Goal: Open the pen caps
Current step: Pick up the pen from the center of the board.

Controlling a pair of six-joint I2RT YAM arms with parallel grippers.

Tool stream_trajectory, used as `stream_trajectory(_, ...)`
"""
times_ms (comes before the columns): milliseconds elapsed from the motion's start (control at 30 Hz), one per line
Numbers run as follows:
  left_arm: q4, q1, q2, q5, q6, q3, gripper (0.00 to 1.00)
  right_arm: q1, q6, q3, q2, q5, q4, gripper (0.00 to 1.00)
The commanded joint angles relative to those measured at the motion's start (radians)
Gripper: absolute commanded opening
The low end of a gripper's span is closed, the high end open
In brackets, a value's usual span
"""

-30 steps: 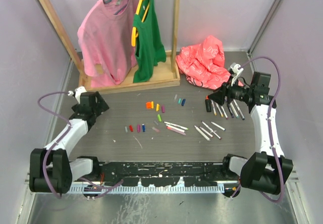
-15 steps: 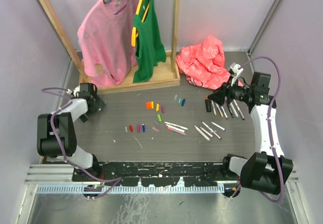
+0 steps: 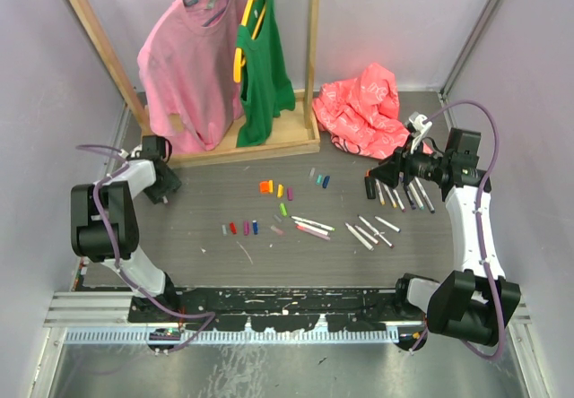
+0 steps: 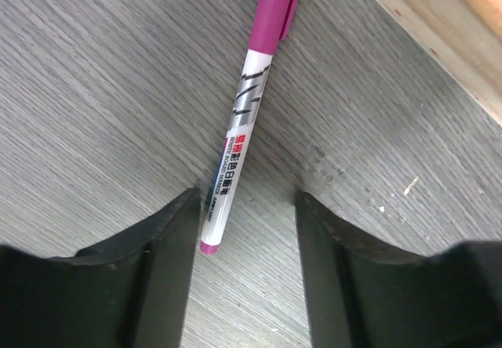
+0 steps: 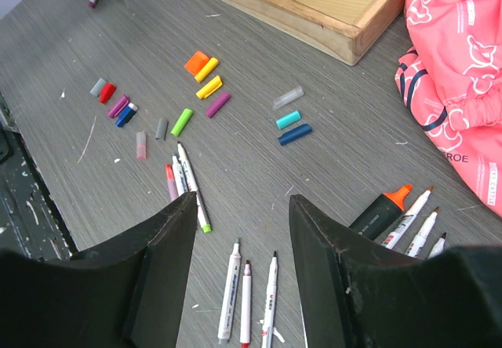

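A white pen (image 4: 239, 128) with a magenta cap (image 4: 276, 7) lies flat on the table, its capped end pointing away. My left gripper (image 4: 247, 201) stands open low over its near end; the barrel runs close along the left finger (image 4: 169, 238) with a gap to the right one. Seen from above, the left gripper (image 3: 164, 190) is by the rack's left corner. Several loose pen caps (image 3: 266, 186) lie mid-table, also visible as pen caps (image 5: 202, 70) in the right wrist view. My right gripper (image 3: 381, 178) hovers open and empty above several uncapped pens (image 5: 235, 289).
A wooden clothes rack (image 3: 269, 138) with a pink shirt (image 3: 184, 66) and a green top stands at the back. A red bag (image 3: 363, 111) lies at the back right. A black highlighter (image 5: 382, 209) lies with other pens (image 3: 404, 196) under the right arm.
The left arm has folded back, its elbow now raised near the left wall, while its gripper stays by the rack's left corner. The right arm has not moved.
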Motion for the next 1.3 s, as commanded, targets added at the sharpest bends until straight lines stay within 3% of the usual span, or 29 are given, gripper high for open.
stream_trajectory(0,-0.041,0.008,0.021,0.013,-0.021,0.011,0.49,-0.001,-0.017,0.026,-0.014,-0.022,-0.006,0.56)
stream_trajectory(133,-0.034,0.007,0.005,0.011,-0.025,-0.001,0.4,-0.001,-0.02,0.026,-0.017,-0.019,-0.007,0.56)
stream_trajectory(433,-0.023,0.007,-0.015,0.062,-0.024,-0.027,0.0,-0.001,-0.019,0.027,-0.013,-0.026,-0.011,0.56)
stream_trajectory(667,0.002,0.007,-0.094,0.137,-0.021,-0.081,0.0,-0.002,-0.019,0.027,-0.001,-0.042,-0.013,0.56)
stream_trajectory(800,0.08,0.001,-0.201,0.264,-0.031,-0.179,0.0,0.003,-0.018,0.031,0.011,-0.058,-0.022,0.56)
stream_trajectory(1000,0.415,-0.008,-0.436,0.589,-0.141,-0.413,0.0,0.003,-0.013,0.03,0.019,-0.092,-0.026,0.56)
stream_trajectory(1100,0.505,-0.061,-0.549,0.664,-0.202,-0.476,0.0,0.003,-0.008,0.027,0.022,-0.107,-0.023,0.56)
stream_trajectory(1267,0.583,-0.242,-0.654,0.725,-0.224,-0.483,0.0,0.003,0.017,0.017,0.021,-0.146,-0.002,0.57)
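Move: The pen with the purple cap lies on the board, its white tail end already between the left hand's open fingers; its middle is about 3 cm ahead and 3 cm left of that hand, at the same height. The near left corner of the wooden tray stands some 8 cm ahead and 6 cm left of the hand, the loose red cap about 20 cm right and 10 cm back. From the right hand the pen is roughly 62 cm left, 6 cm ahead and 21 cm lower. The pen's white barrel, near its tail, is pinched as the left fingers finish closing with the hand almost still. Keeping that grip, the left hand draws back about 5 cm close to the board, swings right some 15 cm towards the loose caps and rises, faster and faster, while the wrist turns clockwise and tilts the fingers from downward round to forward-right. ##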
